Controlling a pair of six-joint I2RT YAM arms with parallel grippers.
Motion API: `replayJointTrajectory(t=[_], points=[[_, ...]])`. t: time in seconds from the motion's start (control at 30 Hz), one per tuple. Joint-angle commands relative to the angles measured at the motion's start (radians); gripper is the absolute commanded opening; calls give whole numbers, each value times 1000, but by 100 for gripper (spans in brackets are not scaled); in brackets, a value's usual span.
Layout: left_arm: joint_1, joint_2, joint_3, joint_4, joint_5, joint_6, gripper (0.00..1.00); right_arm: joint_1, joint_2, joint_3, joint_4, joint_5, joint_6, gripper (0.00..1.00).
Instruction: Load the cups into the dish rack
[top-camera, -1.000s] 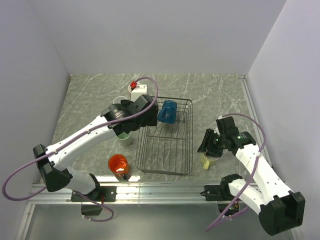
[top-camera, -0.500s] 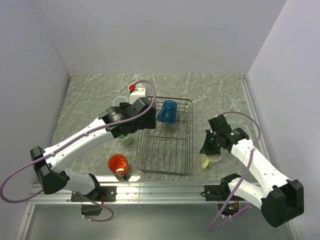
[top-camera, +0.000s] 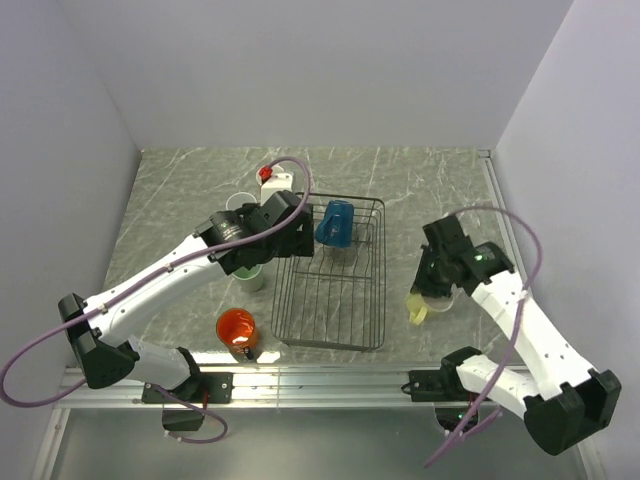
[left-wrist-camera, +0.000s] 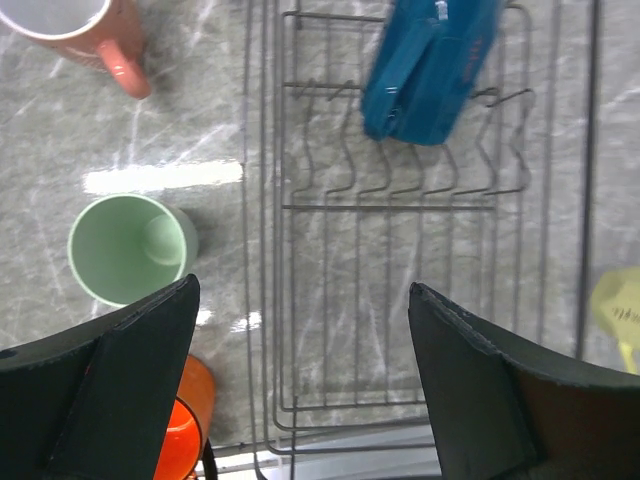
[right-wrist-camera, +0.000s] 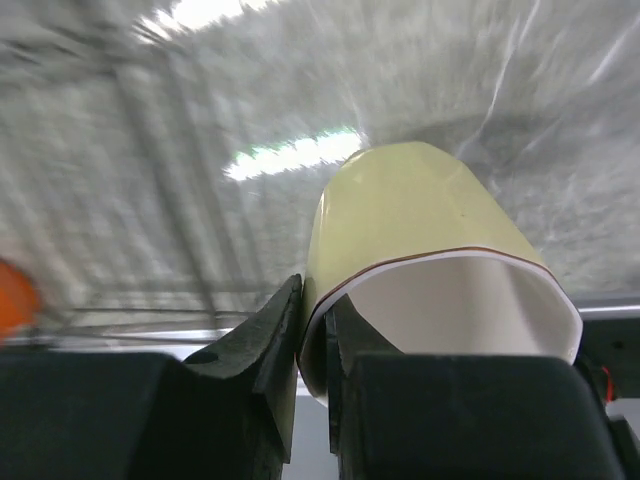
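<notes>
The black wire dish rack (top-camera: 330, 285) (left-wrist-camera: 400, 208) holds a blue cup (top-camera: 335, 222) (left-wrist-camera: 430, 65) lying against its far prongs. My right gripper (top-camera: 432, 290) (right-wrist-camera: 315, 300) is shut on the rim of the pale yellow cup (top-camera: 420, 308) (right-wrist-camera: 410, 215), one finger inside and one outside. The cup is tilted, just right of the rack. My left gripper (top-camera: 290, 235) (left-wrist-camera: 305, 290) hangs open over the rack's left side and holds nothing. Left of the rack stand a mint green cup (left-wrist-camera: 130, 248), an orange cup (top-camera: 237, 327) (left-wrist-camera: 180, 430) and a pink cup (left-wrist-camera: 85, 30).
A white box with a red plug (top-camera: 275, 178) sits on my left arm's wrist. An aluminium rail (top-camera: 320, 375) runs along the table's near edge. Walls close the table in on the left, back and right.
My right gripper has shut on the yellow cup's rim and tipped it up off the table. The left arm has barely moved, still open.
</notes>
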Motion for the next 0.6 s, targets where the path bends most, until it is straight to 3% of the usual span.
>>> replayJointTrajectory(t=[0.0,0.13,0.2,0.27,0.3,0.4,0.47,0.57], points=[[3,-37,73,49,69,15,91,6,-27,263,-54,101,10,0],[3,-35,87,144,215,13,92,5,-26,449,-13,-12,-20,0],[3,-49,50,228,379,4,92,5,-36,506,68,-92,10,0],[3,-82,3,424,497,-30,92,5,-49,509,193,-224,54,0],[3,-96,-57,507,614,-48,91,5,-68,479,249,-278,117,0],[3,-127,-161,765,759,-149,91,5,-116,361,506,-436,278,0],[4,-126,-191,890,801,-217,90,5,-136,301,681,-483,344,0],[4,-104,-211,948,846,-261,86,5,-173,212,841,-525,436,0]])
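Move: The left hand, empty and open, has the yellow cup about 31 cm to its right, 8 cm back and 16 cm below. The right hand already holds that cup by the rim, its middle roughly 3 cm right, 1 cm back and 4 cm below; the left gripper it rises to meet is some 29 cm left, 8 cm ahead and 12 cm higher. From the right hand, the dish rack's middle lies 19 cm left, 10 cm ahead, 9 cm below; the blue cup 17 cm left, 20 cm ahead, 7 cm below. Upward fast, about 22 cm, the right hand lifts the yellow cup, first with some forward travel, then swinging leftward 10 cm over the rack's right side while it rolls left side up and tips its fingers up and leftward, grip kept. The left hand sweeps right 13 cm, rising and drawing back a little, and turns its open fingers rightward to face the cup. ##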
